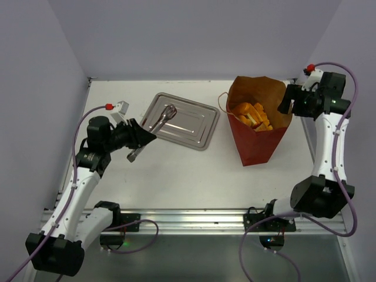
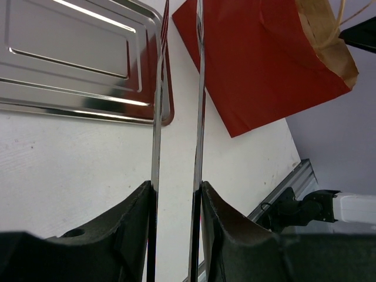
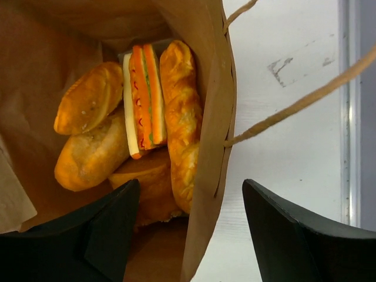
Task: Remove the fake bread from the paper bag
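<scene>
The dark-red paper bag (image 1: 258, 144) stands at the right of the table, mouth open upward. Inside it lies the fake bread (image 1: 252, 116): a braided loaf (image 3: 176, 106), a striped sandwich slice (image 3: 144, 100) and brown rolls (image 3: 91, 155). My right gripper (image 1: 291, 103) hovers at the bag's right rim, open. One finger is over the bag's inside, the other outside, with the bag wall (image 3: 208, 88) between them, untouched. My left gripper (image 1: 141, 138) is shut on metal tongs (image 1: 161, 120), whose two arms (image 2: 157, 117) reach toward the tray.
A flat steel tray (image 1: 197, 126) lies left of the bag, with the tongs' tips over it. A twine handle (image 3: 294, 106) loops off the bag's rim. Purple walls enclose the table. An aluminium rail (image 1: 194, 220) runs along the near edge.
</scene>
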Controlling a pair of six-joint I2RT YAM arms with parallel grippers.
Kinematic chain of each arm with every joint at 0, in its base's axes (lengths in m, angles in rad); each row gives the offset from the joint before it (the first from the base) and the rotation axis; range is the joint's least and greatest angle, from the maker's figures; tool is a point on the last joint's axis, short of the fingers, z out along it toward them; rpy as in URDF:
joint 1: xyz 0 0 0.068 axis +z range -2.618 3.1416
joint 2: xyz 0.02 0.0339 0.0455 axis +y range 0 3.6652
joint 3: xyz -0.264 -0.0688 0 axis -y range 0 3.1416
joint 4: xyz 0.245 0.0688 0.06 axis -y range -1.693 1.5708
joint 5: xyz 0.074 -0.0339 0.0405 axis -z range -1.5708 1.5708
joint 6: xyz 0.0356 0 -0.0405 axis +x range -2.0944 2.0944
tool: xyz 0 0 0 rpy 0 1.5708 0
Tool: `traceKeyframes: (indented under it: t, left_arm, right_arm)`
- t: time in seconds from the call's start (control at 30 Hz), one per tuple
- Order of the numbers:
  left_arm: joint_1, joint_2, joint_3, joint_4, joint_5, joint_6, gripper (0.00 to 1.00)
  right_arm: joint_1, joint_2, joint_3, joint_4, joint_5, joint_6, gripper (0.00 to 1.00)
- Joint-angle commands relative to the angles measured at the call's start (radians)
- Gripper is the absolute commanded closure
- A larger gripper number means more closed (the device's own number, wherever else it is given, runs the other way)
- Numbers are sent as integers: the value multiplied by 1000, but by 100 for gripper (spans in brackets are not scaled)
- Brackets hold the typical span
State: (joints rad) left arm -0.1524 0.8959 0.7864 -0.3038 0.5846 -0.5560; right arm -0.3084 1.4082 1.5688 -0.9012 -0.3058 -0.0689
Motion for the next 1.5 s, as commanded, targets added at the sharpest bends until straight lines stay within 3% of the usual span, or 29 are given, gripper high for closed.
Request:
traceKeyframes:
  t: [0.0,0.17,0.3,0.43,0.47,0.8,1.1,1.47]
  left_arm:
    - [7,-31,63,-24,53,21,60]
    - [7,-48,91,-32,90,7,61]
    - [7,-48,132,-14,145,-22,61]
    - [5,-32,197,-9,165,-54,61]
    - [5,-29,211,-8,169,-59,61]
    - [-67,34,330,23,138,-133,61]
    - [-228,101,379,78,72,-194,62]
    - [-573,256,346,115,-127,-187,63]
  right_arm:
    - [-3,38,-15,76,-55,20,26]
    - [-3,67,-64,137,-32,17,44]
    - [-3,57,-93,179,-15,1,75]
    - [-3,63,-92,208,-6,-14,98]
    - [-1,66,-81,214,-7,-15,100]
    - [-1,52,37,339,23,-17,100]
    - [3,-113,-127,443,-44,15,100]
    - [26,-212,-309,456,-70,-9,100]
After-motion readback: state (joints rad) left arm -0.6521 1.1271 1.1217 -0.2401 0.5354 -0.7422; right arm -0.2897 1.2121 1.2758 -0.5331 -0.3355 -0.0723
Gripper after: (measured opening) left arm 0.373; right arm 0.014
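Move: The paper bag's right rim hangs open between the right hand's spread fingers, about 2 cm ahead and 4 cm below, with no real offset sideways. From that hand the fake bread lies deeper in the bag, some 9 cm left, 3 cm ahead and 14 cm down; the left handle is about 20 cm left, 1 cm back and 4 cm down. From the tong-holding left hand, the bread lies about 38 cm right, 12 cm ahead and 11 cm lower; the tray lies 10 cm right, 13 cm ahead, 22 cm down. The bag's right rim is taken by the right hand, which dips about 5 cm and eases forward, shuts its fingers to pinch the paper beside the handle, then lifts it up and forward before drawing back, fingertips tilting up. The left hand, still gripping the tongs, rises first, then swings right about 15 cm towards the bag's mouth, turning clockwise, drawing back and finally sinking a little. ##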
